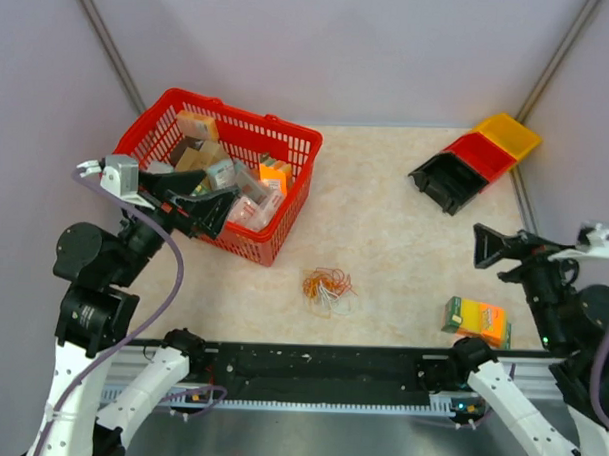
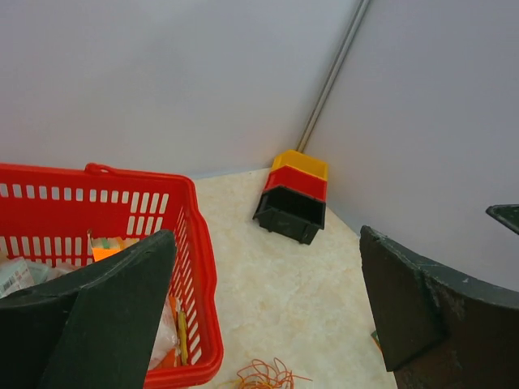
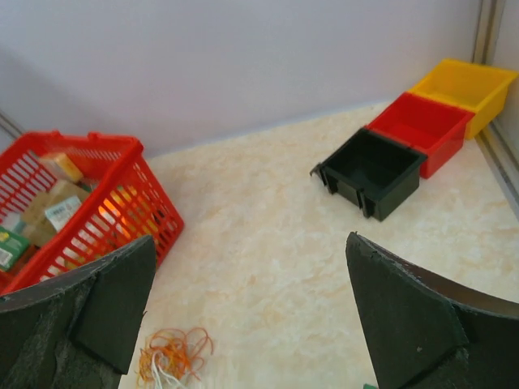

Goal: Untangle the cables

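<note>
The cables (image 1: 327,287) are a small tangle of thin orange, red and whitish loops lying on the table near its front middle. They also show at the bottom edge of the left wrist view (image 2: 263,375) and at the lower left of the right wrist view (image 3: 173,354). My left gripper (image 1: 207,207) is open and empty, raised over the red basket's near side, well left of the tangle. My right gripper (image 1: 489,252) is open and empty, raised at the right, far from the tangle.
A red basket (image 1: 294,138) full of small packages stands at the back left. Black, red and yellow bins (image 1: 474,161) sit in a row at the back right. An orange-and-green box (image 1: 476,320) lies at the front right, near my right arm.
</note>
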Motion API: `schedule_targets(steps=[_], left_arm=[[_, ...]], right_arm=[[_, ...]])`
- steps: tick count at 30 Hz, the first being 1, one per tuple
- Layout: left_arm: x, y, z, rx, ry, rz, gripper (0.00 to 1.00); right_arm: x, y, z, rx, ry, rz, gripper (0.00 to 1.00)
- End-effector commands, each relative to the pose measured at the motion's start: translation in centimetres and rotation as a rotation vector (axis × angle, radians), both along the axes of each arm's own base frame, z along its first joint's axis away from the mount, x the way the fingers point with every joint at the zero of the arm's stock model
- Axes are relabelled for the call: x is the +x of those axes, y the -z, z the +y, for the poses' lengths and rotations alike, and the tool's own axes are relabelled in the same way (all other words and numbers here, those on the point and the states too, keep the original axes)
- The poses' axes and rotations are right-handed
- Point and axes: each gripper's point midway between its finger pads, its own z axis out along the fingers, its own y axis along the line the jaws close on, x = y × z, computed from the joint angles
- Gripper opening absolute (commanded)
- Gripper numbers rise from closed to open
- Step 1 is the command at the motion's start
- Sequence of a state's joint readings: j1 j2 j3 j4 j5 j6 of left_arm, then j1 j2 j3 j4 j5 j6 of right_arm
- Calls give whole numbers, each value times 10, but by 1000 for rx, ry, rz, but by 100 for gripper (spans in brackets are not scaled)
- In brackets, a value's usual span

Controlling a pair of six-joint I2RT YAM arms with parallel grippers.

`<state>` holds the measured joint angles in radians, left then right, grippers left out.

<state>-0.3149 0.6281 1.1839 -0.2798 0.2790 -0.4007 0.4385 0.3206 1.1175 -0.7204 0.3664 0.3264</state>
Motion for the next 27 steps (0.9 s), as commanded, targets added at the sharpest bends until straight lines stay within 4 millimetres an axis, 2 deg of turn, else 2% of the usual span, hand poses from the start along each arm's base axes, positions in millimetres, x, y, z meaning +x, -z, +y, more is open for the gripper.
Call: schedule_targets(steps=[1, 3, 6, 8, 10, 13, 18, 19, 23, 27], left_arm=[[4, 20, -1, 13, 1, 99, 99], [7, 32, -2, 27, 1, 126, 99], [12, 49, -3, 50, -5, 149, 98], [21, 65, 1, 65, -44, 190, 97], [31, 83, 11, 80, -114, 257, 95], [42, 106, 20, 114, -183, 346, 94], [43, 118, 10, 135, -128, 378, 94], [41, 117, 7, 135, -110, 375, 94], [31, 116, -7, 154, -9, 364, 94], [26, 118, -17, 156, 59, 362, 94]], right_arm=[[34, 49, 36, -28, -94, 191, 99], [46, 76, 57, -42, -162, 272, 99], [60, 113, 110, -65, -409, 364, 99], [67, 145, 141, -26, -529, 451, 99], [69, 174, 169, 11, -642, 534, 99], [64, 205, 205, -32, -730, 570, 99], [56, 253, 252, -166, -803, 667, 99], [52, 267, 258, -213, -801, 698, 99], [64, 304, 247, -359, -654, 740, 99], [72, 318, 237, -383, -575, 759, 93]])
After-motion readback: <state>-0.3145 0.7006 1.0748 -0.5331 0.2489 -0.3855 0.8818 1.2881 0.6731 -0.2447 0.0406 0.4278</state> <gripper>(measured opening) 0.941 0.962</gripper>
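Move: Down on the table lie the tangled cables, about 27 cm to the right hand's left, 4 cm ahead and roughly 37 cm below. The red basket's middle is some 22 cm left of the cables and 19 cm farther out, about 30 cm below that hand; the small yellow-green box lies about 5 cm to the right of the hand, 3 cm back and 37 cm below. From the left hand the cables are about 20 cm right, level fore-and-aft, some 45 cm below. Swooping down some 33 cm and left about 24 cm, the right hand closes in on the cables, first pushing forward, then easing partly back, while it tips down some 50 degrees and swings counter-clockwise about 40. It ends open, close by the cables' right side. The left hand, also open, sinks about 12 cm above the basket's near side, with a little forward travel, and tips down. ##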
